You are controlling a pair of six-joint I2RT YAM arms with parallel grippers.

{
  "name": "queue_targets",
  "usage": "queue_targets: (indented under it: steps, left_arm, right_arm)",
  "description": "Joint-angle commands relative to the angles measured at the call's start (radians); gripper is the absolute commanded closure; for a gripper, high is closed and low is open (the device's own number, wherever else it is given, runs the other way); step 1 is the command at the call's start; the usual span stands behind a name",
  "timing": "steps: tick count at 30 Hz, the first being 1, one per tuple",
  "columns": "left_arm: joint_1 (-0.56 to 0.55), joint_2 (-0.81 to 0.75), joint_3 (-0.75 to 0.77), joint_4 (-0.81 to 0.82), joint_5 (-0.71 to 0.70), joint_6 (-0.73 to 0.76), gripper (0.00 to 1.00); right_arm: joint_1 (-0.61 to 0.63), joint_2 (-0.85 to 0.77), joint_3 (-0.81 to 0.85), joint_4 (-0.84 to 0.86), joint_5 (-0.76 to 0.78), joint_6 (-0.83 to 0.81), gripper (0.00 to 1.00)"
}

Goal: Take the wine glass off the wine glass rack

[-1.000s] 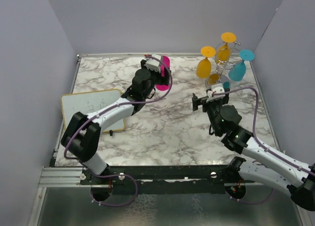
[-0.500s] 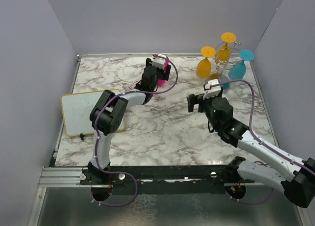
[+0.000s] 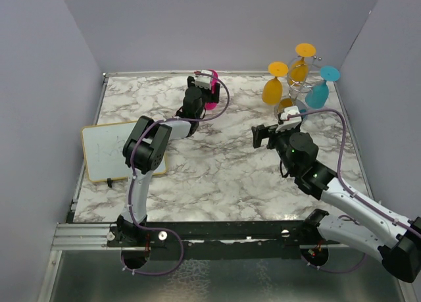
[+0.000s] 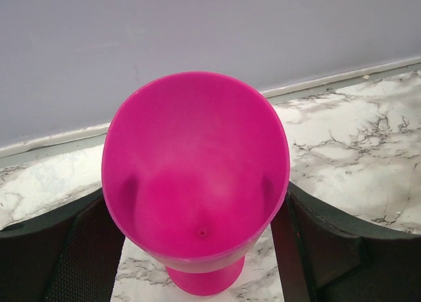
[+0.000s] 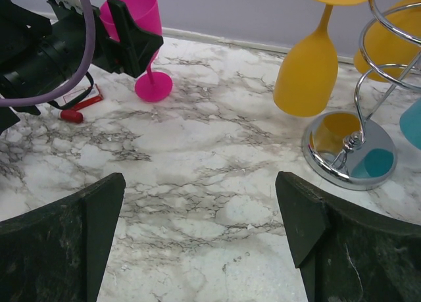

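Note:
A pink wine glass (image 4: 197, 183) stands upright with its foot on the marble table (image 3: 223, 170) at the back middle. My left gripper (image 4: 194, 249) is shut on its bowl, one finger pressed against each side; the same glass (image 5: 141, 25) shows in the right wrist view with its foot (image 5: 153, 88) on the table. The silver wire wine glass rack (image 3: 301, 85) stands at the back right on its round shiny base (image 5: 348, 151). Two orange glasses (image 3: 272, 90) and a teal one (image 3: 318, 93) hang upside down from it. My right gripper (image 5: 197, 229) is open and empty, left of and nearer than the rack.
A small whiteboard (image 3: 122, 151) lies at the table's left edge. A red object (image 5: 79, 108) lies on the marble by the left gripper. Grey walls close in the table on the left, back and right.
The left arm has lowered the pink glass from the air to stand upright with its foot on the table. The right gripper has shifted slightly.

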Motion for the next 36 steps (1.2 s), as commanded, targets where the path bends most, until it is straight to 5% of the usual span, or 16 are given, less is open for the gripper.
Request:
queue_targets:
  steps: [1,6,21,25,36]
  left_arm:
    - [-0.001,0.015,0.006,0.069,0.038,0.001,0.24]
    - [-0.001,0.014,0.003,0.067,0.037,0.010,0.15]
    - [0.008,0.048,-0.018,0.061,0.020,-0.022,0.17]
    - [0.011,0.050,-0.006,0.029,0.020,-0.024,0.02]
    - [0.012,-0.098,-0.069,-0.123,0.033,-0.064,0.01]
  right_arm:
    - [-0.004,0.006,-0.010,0.039,-0.003,-0.009,0.00]
    - [-0.004,0.004,0.000,0.028,-0.008,0.003,0.00]
    - [-0.004,-0.034,-0.001,0.029,-0.022,0.006,0.00]
    - [-0.004,-0.039,0.003,0.032,-0.022,0.005,0.00]
    - [-0.004,-0.084,0.023,-0.002,-0.060,0.031,0.00]
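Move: My left hand still grips the pink wine glass by its bowl; the glass's middle is right beneath the hand point, about 4 cm lower. The rack stands some 27 cm to the right and 7 cm nearer, its closest yellow glass about 21 cm to the right and 4 cm nearer. A red marker lies roughly 11 cm to the left and 5 cm nearer. From my right hand the pink glass is about 28 cm ahead, 15 cm left and 12 cm lower. I let go of the pink bowl with my left hand: the fingers spread in steps from their squeezing grip to fully open. As they widen I sink the hand about 4 cm around the standing glass, tipping it some 5 degrees downward, and only at the last begin to ease back. My right hand, empty and open, just drifts up nearly 2 cm. ##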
